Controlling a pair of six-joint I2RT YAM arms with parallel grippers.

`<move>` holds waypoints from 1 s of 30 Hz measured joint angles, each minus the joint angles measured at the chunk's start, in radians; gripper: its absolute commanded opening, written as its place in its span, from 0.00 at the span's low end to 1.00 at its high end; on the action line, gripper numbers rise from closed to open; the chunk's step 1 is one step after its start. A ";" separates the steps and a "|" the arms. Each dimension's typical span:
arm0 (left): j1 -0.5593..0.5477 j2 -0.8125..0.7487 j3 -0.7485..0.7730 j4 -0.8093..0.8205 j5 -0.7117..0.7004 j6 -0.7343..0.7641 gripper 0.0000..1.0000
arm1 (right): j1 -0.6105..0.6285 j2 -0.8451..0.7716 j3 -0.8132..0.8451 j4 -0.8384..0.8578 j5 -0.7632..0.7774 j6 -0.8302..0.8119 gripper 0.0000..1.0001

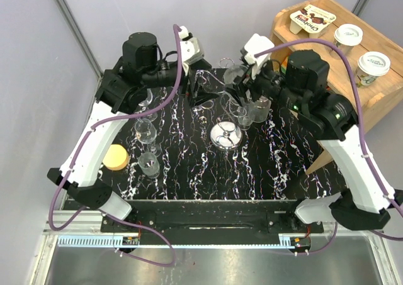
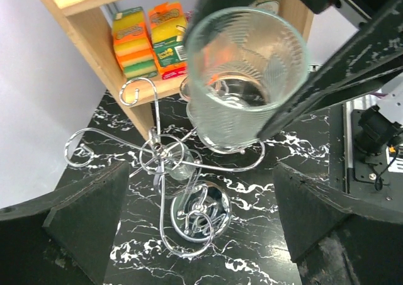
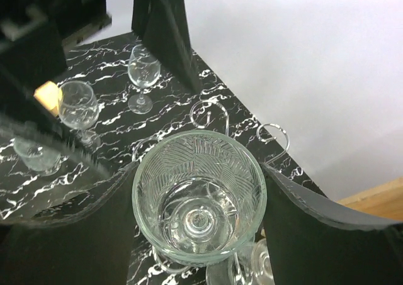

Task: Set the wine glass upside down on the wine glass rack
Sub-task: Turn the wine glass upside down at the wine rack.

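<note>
The ribbed wine glass [image 3: 198,194] sits between the fingers of my right gripper [image 3: 200,200], which is shut on its bowl. Its open mouth faces the right wrist camera. In the left wrist view the same wine glass [image 2: 245,77] hangs just above the curled arms of the wine glass rack [image 2: 162,153], whose mirror disc base [image 2: 200,209] rests on the black marbled table. From above, the glass [image 1: 252,107] is right of and behind the rack base [image 1: 225,134]. My left gripper [image 2: 201,234] stands wide open over the rack, holding nothing, and shows from above [image 1: 204,90].
Plain wine glasses [image 1: 146,131] [image 1: 149,162] and a round yellow sponge [image 1: 116,157] stand on the table's left side. Another clear glass [image 3: 255,269] shows under the held one. A wooden shelf [image 1: 327,52] with lidded cups [image 1: 348,34] stands at the back right.
</note>
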 measured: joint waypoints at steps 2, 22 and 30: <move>0.000 0.017 -0.002 0.002 0.026 0.000 0.99 | -0.002 0.042 0.040 0.008 0.011 0.005 0.00; 0.063 0.121 -0.076 0.259 0.234 -0.138 0.99 | -0.212 0.204 0.310 0.038 -0.193 0.259 0.00; 0.061 0.154 -0.082 0.390 0.315 -0.244 0.99 | -0.236 0.228 0.314 0.054 -0.318 0.364 0.00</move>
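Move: The wine glass, held foot down by its bowl in the right fingers, has its middle about 9 cm to the right of the open left hand, roughly level with it in reach and height. The left gripper accordingly sits some 9 cm to the left of the right hand, at about its height. Beneath them, the wine glass rack's top is about 10 cm right of the left hand, 3 cm farther out and 12 cm lower. The right hand keeps its grip on the wine glass's bowl and carries it up and forward, about 5 cm each way, its left side tilting up some 20 degrees so the stem comes in front of the left fingers. The left hand, wide open, closes in to the right and forward by about 5 cm, dipping and then partly rising again while turning slightly clockwise. ##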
